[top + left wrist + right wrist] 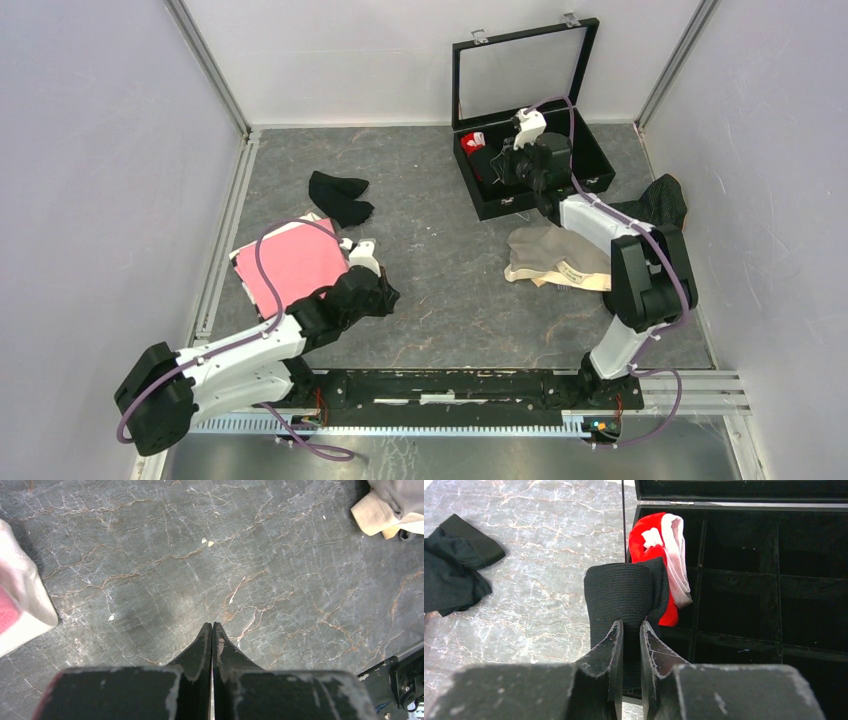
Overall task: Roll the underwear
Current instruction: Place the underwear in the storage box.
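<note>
My right gripper (631, 630) is shut on a rolled black underwear (624, 597) at the left edge of the open black case (774, 580). The roll touches a red and white underwear (664, 540) that sits in a left compartment. From above, the right gripper (505, 168) hangs over the case's (590, 165) left side. My left gripper (212, 626) is shut and empty over bare table, just right of the flat pink underwear (290, 265). Another black underwear (338, 197) lies loose on the table. A beige one (550, 258) and a dark one (655, 205) lie by the right arm.
The case's glass lid (520, 70) stands upright against the back wall. Grey walls with metal rails (215, 260) close in the marbled table on the left, back and right. The right arm's base (561, 391) stands on the front rail.
</note>
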Robot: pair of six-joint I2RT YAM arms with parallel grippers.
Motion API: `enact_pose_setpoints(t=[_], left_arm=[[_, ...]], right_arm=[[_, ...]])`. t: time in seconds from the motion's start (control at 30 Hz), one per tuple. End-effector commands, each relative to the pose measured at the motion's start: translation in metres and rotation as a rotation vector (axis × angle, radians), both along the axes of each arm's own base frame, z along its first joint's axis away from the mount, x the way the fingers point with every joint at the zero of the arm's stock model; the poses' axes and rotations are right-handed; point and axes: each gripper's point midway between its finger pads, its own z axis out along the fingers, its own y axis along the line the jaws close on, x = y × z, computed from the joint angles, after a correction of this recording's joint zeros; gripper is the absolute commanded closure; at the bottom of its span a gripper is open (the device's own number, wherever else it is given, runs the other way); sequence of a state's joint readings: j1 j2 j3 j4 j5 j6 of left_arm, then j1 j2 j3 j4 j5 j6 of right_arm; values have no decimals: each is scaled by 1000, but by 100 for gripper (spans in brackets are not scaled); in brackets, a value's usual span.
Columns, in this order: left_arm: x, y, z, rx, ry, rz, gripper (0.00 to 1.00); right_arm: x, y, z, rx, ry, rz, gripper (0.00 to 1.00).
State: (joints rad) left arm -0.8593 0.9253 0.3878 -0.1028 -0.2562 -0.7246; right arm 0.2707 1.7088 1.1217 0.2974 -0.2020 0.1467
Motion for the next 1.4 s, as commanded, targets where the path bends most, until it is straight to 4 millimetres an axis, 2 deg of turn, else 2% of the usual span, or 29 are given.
enact_pose_setpoints(t=[0.0, 0.2, 0.73, 1.03, 1.37], left_arm=[[11, -5, 15, 8, -52, -12, 98], [13, -4, 12, 19, -49, -10, 98], [15, -4, 6, 19, -37, -7, 98], [14, -4, 6, 10, -35, -8, 98], [13, -5, 6, 0, -31, -10, 98]], right_arm=[[20, 1, 26, 1, -96, 13, 100], [29, -6, 9, -10, -71, 1, 100], [35, -7, -45, -78, 35, 29, 100], [11, -15, -78, -127, 135, 38, 100], [0, -26, -102, -218, 244, 35, 100]])
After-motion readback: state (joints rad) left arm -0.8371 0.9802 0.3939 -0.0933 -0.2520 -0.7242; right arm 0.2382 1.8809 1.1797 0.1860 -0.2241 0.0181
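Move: The right hand already holds the black underwear roll over the storage box's left edge. The free near-left compartment it is meant for lies about 12 cm below, some 3 cm ahead. The red roll sits about 9 cm ahead and 3 cm left, 13 cm down; the box's middle is roughly 7 cm ahead, 8 cm right, 14 cm down. The grey cloth lies 17 cm back, 12 cm right, 16 down. From the left hand that compartment is about 30 cm ahead, 20 cm right, 4 cm down. Down about 8 cm at a steady pace, the right hand lowers the held black roll into the near-left compartment, on the near side of the red roll. On the way it eases a couple of centimetres forward and then partly back, drifting slightly right, while the wrist tips down and its left side dips, each some 10 degrees; the fingers keep their grip. ##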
